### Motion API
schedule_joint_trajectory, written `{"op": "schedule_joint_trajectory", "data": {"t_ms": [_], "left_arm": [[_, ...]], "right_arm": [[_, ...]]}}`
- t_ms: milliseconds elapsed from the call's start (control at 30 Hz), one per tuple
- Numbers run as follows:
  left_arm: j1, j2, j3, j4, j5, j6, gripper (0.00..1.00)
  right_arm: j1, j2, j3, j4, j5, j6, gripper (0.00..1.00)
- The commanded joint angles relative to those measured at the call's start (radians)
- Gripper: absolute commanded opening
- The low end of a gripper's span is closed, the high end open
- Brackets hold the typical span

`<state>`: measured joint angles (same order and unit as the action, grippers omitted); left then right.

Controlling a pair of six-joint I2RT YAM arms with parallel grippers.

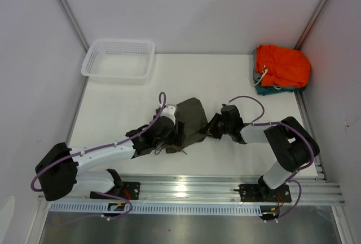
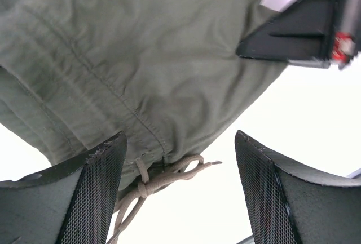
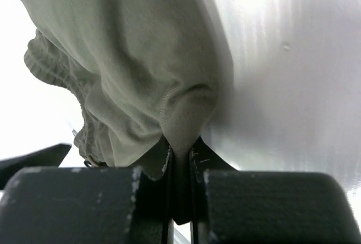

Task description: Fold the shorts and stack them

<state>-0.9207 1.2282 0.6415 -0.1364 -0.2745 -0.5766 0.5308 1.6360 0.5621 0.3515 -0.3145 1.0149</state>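
The olive-green shorts (image 1: 192, 121) lie bunched in the middle of the white table, their tan drawstring (image 1: 169, 149) trailing toward the near edge. My left gripper (image 1: 172, 134) hovers open over the shorts' left side. In the left wrist view its mesh fingers (image 2: 96, 199) straddle the waist edge (image 2: 141, 58) and the knotted drawstring (image 2: 163, 176), touching neither. My right gripper (image 1: 210, 127) is shut on the shorts' right edge. The right wrist view shows a fold of cloth (image 3: 180, 114) pinched between its closed jaws (image 3: 180, 154).
A white mesh basket (image 1: 118, 59) stands at the back left. Bright orange shorts (image 1: 282, 66) rest on a teal garment (image 1: 265, 90) in the back right corner. A metal rail (image 1: 192, 185) runs along the near edge.
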Motion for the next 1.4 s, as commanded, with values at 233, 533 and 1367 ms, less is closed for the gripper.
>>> {"op": "schedule_joint_trajectory", "data": {"t_ms": [233,533,1367], "left_arm": [[-0.173,0.023,0.079,0.024,-0.274,0.29,0.82],[-0.296,0.168,0.153,0.064,-0.348,0.406,0.82],[-0.394,0.539,0.357,-0.027,-0.463,0.317,0.84]], "right_arm": [[-0.049,0.097,0.31,-0.555,-0.152,-0.157,0.0],[-0.066,0.127,0.409,-0.661,-0.184,-0.176,0.0],[-0.097,0.147,0.524,-0.77,-0.247,-0.165,0.0]]}}
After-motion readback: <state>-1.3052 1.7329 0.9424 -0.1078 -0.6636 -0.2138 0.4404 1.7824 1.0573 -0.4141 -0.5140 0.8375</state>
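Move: The near right edge of the folded shorts lies about 8 cm to the right of the open left hand, some 2 cm back and 7 cm below. The drawstring is roughly 4 cm back, 2 cm left and 8 cm below that same hand. The right hand already grips the shorts' right corner between its pads; from it the near right edge lies about 3 cm left, 4 cm back and 1 cm below. Swinging right by about 9 cm and slightly back, the left hand first rises a little, then sinks towards the near right edge of the shorts beside the right gripper, rolling some 40 degrees with its left side rising and its fingers staying wide open. The right hand keeps its pinch on the corner, lifts it a few centimetres and tips its fingers more steeply down. ##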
